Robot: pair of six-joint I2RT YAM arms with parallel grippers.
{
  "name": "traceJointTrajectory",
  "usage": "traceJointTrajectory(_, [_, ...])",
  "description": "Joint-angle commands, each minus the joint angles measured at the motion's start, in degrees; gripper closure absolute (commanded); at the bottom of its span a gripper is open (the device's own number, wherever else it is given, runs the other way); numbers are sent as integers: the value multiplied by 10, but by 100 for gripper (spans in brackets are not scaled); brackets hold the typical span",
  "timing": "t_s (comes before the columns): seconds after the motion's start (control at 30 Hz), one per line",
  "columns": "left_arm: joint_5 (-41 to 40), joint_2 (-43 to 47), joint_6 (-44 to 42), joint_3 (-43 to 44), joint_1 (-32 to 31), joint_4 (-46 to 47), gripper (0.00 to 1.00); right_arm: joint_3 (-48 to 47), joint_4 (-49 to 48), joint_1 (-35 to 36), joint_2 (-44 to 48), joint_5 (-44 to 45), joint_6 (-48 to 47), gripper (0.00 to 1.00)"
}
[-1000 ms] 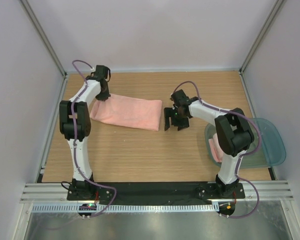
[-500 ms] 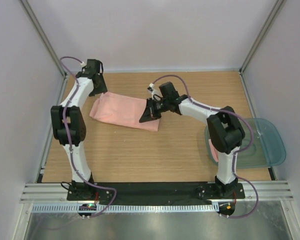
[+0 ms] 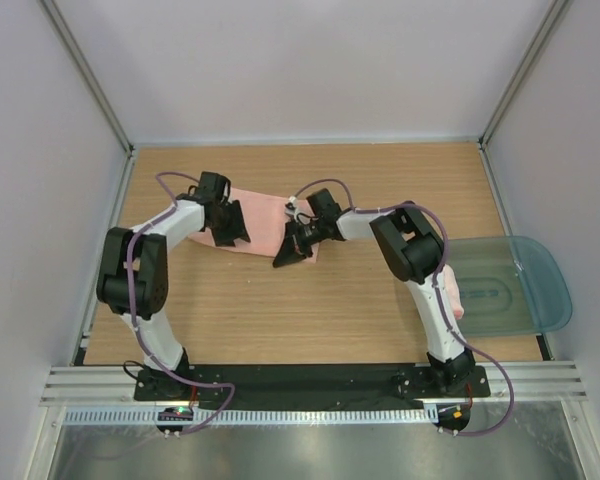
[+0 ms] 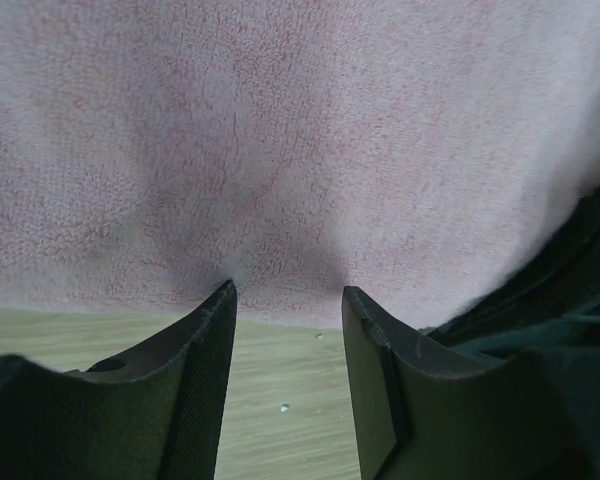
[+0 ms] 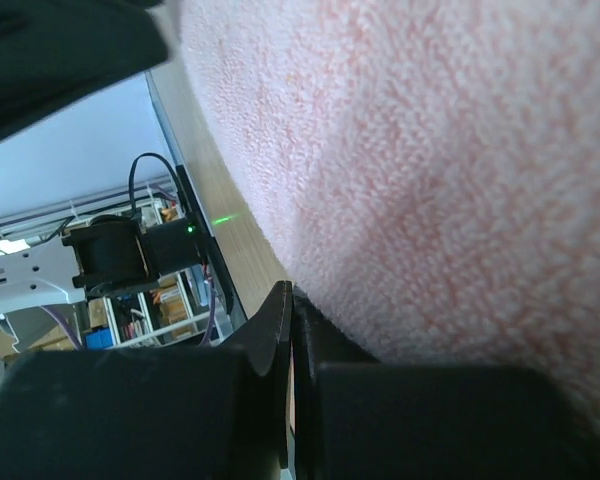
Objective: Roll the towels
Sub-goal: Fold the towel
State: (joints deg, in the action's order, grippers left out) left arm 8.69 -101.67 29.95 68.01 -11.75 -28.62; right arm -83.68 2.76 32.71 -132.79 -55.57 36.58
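The long plain pink towel (image 3: 265,215) lies flat on the wooden table, left of centre at the back. My left gripper (image 3: 232,228) is over its left part. In the left wrist view the gripper (image 4: 285,297) is open, its tips at the towel's (image 4: 300,130) near edge, with bare wood between them. My right gripper (image 3: 288,255) is at the towel's right near corner. In the right wrist view it (image 5: 292,300) is shut, the towel (image 5: 460,170) lying against one finger, and no cloth shows between the jaws. A bit of the second pink towel (image 3: 452,300) shows beside the right arm at the tray.
The translucent teal-grey tray (image 3: 525,290) sits at the table's right edge, overhanging it. Frame posts and pale walls close in the back and both sides. The arm bases stand at the near edge.
My left gripper moved from the back left corner down onto the towel's left part. My right gripper slid slightly toward the towel's near right corner, and its arm swung in.
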Motion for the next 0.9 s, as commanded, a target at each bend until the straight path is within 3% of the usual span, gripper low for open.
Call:
traceJointTrajectory(0.0, [2,-20,15,30,-1,41,53,-11,-61,-19,-8,-16,12,99])
traceJointTrajectory(0.27, [-118,-95,3,110,17,-26,55,113,-136,-65,3,-4,31,99])
traceJointTrajectory(0.6, [-185,-139,-50,194,52,-88,53,203,-194,-84,-24,33,75,99])
traceJointTrajectory(0.87, [-200,-152,-31,199,74,-95,55,212,-59,-84,65,85,3,99])
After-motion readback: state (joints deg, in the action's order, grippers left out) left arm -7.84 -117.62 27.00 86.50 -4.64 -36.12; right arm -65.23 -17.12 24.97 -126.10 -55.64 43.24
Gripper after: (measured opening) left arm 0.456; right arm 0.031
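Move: The towel's left end, near its front corner, lies about 13 cm to the left of the left hand, some 5 cm farther out and about 4 cm lower. Its right end is roughly 23 cm to that hand's right and 4 cm ahead. The right hand already has the towel's near edge between its shut fingertips, right at the hand point; the towel's right end lies about 11 cm to its right and 8 cm ahead. The towel's near edge stays pinched in the right fingertips, which draw it about 6 cm to the right, low over the table, the wrist turning some 10 degrees clockwise. Meanwhile the left hand, fingers staying half open, dips, then travels forward and left over the towel to its left end, sinking again as it arrives, rolling left side up and turning slightly counter-clockwise. ##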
